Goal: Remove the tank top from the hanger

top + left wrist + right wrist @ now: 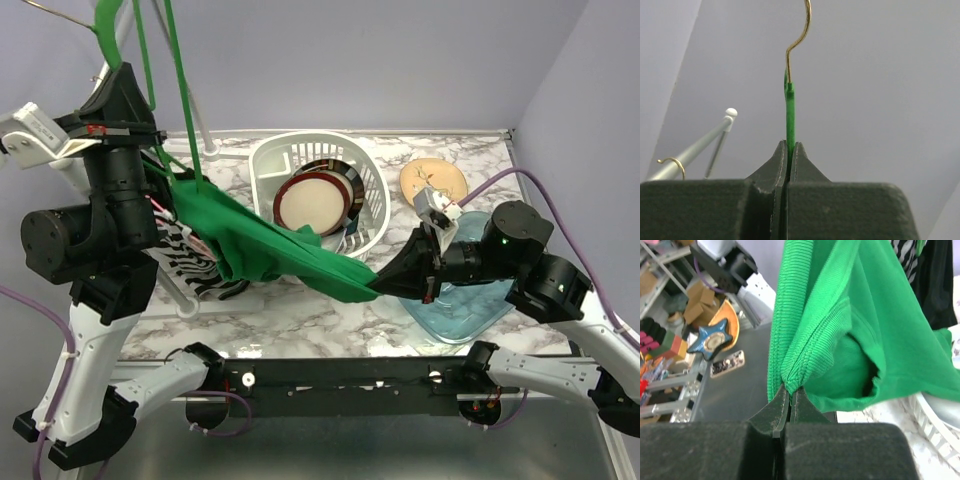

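Observation:
The green tank top (270, 250) stretches slantwise over the table, and its thin straps (183, 100) run up to the hanger (105, 30) at the top left. My left gripper (118, 66) is raised high and shut on the hanger's green neck (790, 115), just below its gold hook (799, 40); the jaws (789, 147) pinch it. My right gripper (378, 287) is shut on the tank top's ribbed lower edge (795, 375) and holds it low at the centre right, so the cloth (860, 315) is taut between the arms.
A white basket (372, 190) holding a round dish stands at the back centre. A wooden disc (433, 180) and a blue tray (470, 300) lie at the right. A black-and-white striped cloth (190, 260) lies under the left arm. A white rack pole (195, 130) rises behind, and its rod (695, 147) shows by my left wrist.

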Available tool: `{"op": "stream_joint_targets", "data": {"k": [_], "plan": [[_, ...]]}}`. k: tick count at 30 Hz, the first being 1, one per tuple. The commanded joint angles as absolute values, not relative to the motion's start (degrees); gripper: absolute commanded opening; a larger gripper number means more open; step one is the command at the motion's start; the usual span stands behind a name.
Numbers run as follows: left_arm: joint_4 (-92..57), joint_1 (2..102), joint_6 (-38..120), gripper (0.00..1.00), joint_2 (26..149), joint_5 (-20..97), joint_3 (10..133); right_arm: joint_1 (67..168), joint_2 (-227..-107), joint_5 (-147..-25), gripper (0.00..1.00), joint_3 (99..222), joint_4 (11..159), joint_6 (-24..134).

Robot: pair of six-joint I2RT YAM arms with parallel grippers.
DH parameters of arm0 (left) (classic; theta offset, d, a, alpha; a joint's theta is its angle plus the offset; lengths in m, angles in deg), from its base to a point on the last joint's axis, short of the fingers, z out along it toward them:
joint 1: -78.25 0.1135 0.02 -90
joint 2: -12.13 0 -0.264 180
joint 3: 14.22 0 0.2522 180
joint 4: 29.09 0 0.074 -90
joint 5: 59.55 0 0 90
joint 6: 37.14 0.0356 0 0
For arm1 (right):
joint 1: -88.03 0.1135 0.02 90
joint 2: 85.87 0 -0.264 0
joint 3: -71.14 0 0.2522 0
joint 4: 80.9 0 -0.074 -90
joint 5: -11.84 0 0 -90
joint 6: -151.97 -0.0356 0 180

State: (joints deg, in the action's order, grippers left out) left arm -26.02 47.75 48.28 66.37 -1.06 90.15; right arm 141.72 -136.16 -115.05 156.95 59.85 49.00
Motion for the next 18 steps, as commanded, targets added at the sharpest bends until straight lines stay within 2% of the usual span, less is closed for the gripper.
{"op": "stream_joint_targets", "data": {"k": [1,6,8,18], "plan": [[-33.3,47.9,48.5,0.00,67.0,-5.8,92.5,142.1,-135.4,-111.8,0.01,157.1,51.0,52.3],[-34.4,47.9,48.5,0.00,67.1,-7.7,93.0,142.1,-133.1,-95.5,0.01,161.7,49.0,48.4],[-32.9,47.9,47.9,0.00,66.9,-6.6,93.8,142.1,-132.2,-92.8,0.01,162.9,50.1,47.5],[-10.3,47.9,43.7,0.00,61.2,4.4,96.3,142.0,-135.5,-80.2,0.01,178.8,60.6,47.5]]}}
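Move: The tank top is pinched at one end in the right fingers and stretched to the hanger. The hanger's middle is about 30 cm to this hand's left, 16 cm ahead and 15 cm higher, and the top's own middle some 15 cm left, 7 cm ahead and 4 cm up. The laundry basket is roughly 35 cm ahead, 9 cm left and 33 cm down. From the left hand, which grips the hanger, its middle is some 5 cm right, level fore and aft, and 10 cm below. Keeping its pinch on the end of the tank top, the right hand first dips about 2 cm while starting forward, then sweeps up and off to the right, away from the hanger, to finish some 9 cm higher, 5 cm farther right and 4 cm farther forward, the wrist turning about 25 degrees clockwise. The left hand keeps the hanger clamped by its shoulder as the counter-hold, easing about 3 cm back and a couple of centimetres up and left. ##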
